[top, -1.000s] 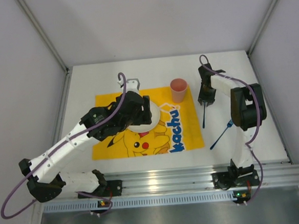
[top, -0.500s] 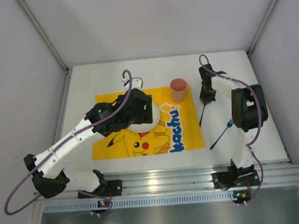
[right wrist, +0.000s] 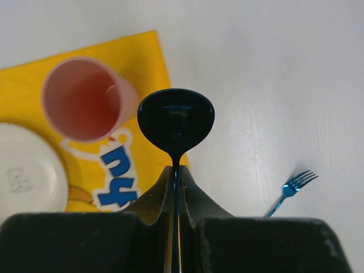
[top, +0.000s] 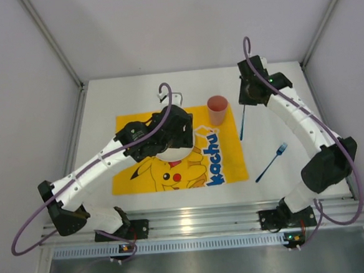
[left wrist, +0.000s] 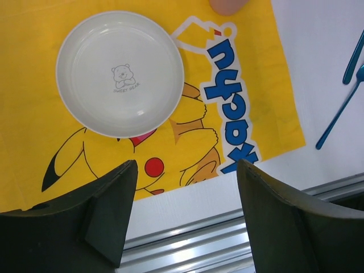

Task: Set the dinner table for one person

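Note:
The white dinner table (top: pixel 98 105) carries a yellow Pikachu mat (top: pixel 224 158). A white plate with a bear print (left wrist: pixel 120 74) lies on the mat, and a pink cup (top: pixel 217 109) stands at the mat's far right corner. My left gripper (top: pixel 175 134) hovers over the plate (top: pixel 171 155), open and empty, jaws wide apart (left wrist: pixel 185 210). My right gripper (top: pixel 249 97) is shut on the handle of a blue spoon (top: pixel 242 123), whose bowl (right wrist: pixel 176 120) points away from it, just right of the cup (right wrist: pixel 82 99). A blue fork (top: pixel 271 162) lies on the table right of the mat.
Grey walls enclose the table on three sides. A metal rail (top: pixel 237 217) runs along the near edge by the arm bases. The fork (right wrist: pixel 290 190) lies slanted between the mat's right edge and the right arm's base.
My right gripper has moved toward the far side with the spoon, its arm stretching out. My left gripper has drifted a little farther and right above the plate.

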You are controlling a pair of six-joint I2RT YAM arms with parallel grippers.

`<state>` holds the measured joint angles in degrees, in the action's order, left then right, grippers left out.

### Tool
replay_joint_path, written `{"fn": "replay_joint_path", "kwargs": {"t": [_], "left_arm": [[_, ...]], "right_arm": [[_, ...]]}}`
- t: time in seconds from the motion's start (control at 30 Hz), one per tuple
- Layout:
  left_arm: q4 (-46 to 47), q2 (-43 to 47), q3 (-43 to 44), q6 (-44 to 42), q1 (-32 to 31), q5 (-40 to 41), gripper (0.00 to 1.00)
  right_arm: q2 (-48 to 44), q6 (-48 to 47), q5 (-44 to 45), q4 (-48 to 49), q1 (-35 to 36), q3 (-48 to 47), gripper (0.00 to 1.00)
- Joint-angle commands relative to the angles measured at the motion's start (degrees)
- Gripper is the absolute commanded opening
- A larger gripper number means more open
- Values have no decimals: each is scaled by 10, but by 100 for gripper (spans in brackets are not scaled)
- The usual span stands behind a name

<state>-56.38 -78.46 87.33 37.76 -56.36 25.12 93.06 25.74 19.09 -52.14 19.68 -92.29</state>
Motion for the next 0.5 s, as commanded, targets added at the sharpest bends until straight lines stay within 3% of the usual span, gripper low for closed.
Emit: {"fn": "replay_joint_path", "kwargs": {"t": [0.0,0.13,0.23,0.47], "left_arm": [[26,17,18,-3,4,26,76],[8,48,21,16,16,61,77],[-23,72,25,28,18,91,77],[-99,124,35,71,19,132,79]], "right_arm": [[-37,16,-25,-56,77,-10,0],[-62,63,-50,-16,183,53,0],[-68,80,-75,41,221,108,0],[-25,68,-100,162,231,181,0]]}}
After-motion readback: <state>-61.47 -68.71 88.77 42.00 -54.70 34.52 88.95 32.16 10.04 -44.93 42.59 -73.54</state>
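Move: The spoon is already pinched in the right hand, some 20 cm above the table. The blue lettering on the yellow mat lies about 13 cm back and 14 cm left of that hand. Also from the right hand, the plate is roughly 30 cm left and 2 cm back, the cup 8 cm ahead and 10 cm left, and the fork 16 cm back and 11 cm right. From the empty left hand the lettering is about 10 cm right, 3 cm ahead and 25 cm below. The spoon, still pinched in the shut right fingers, is swung left about 14 cm and back some 12 cm over the mat's lettering, rising a little at first, then sinking well below its starting height. The right wrist turns some 20 degrees counter-clockwise and tips down somewhat. The open, empty left hand draws away to its left and up. ##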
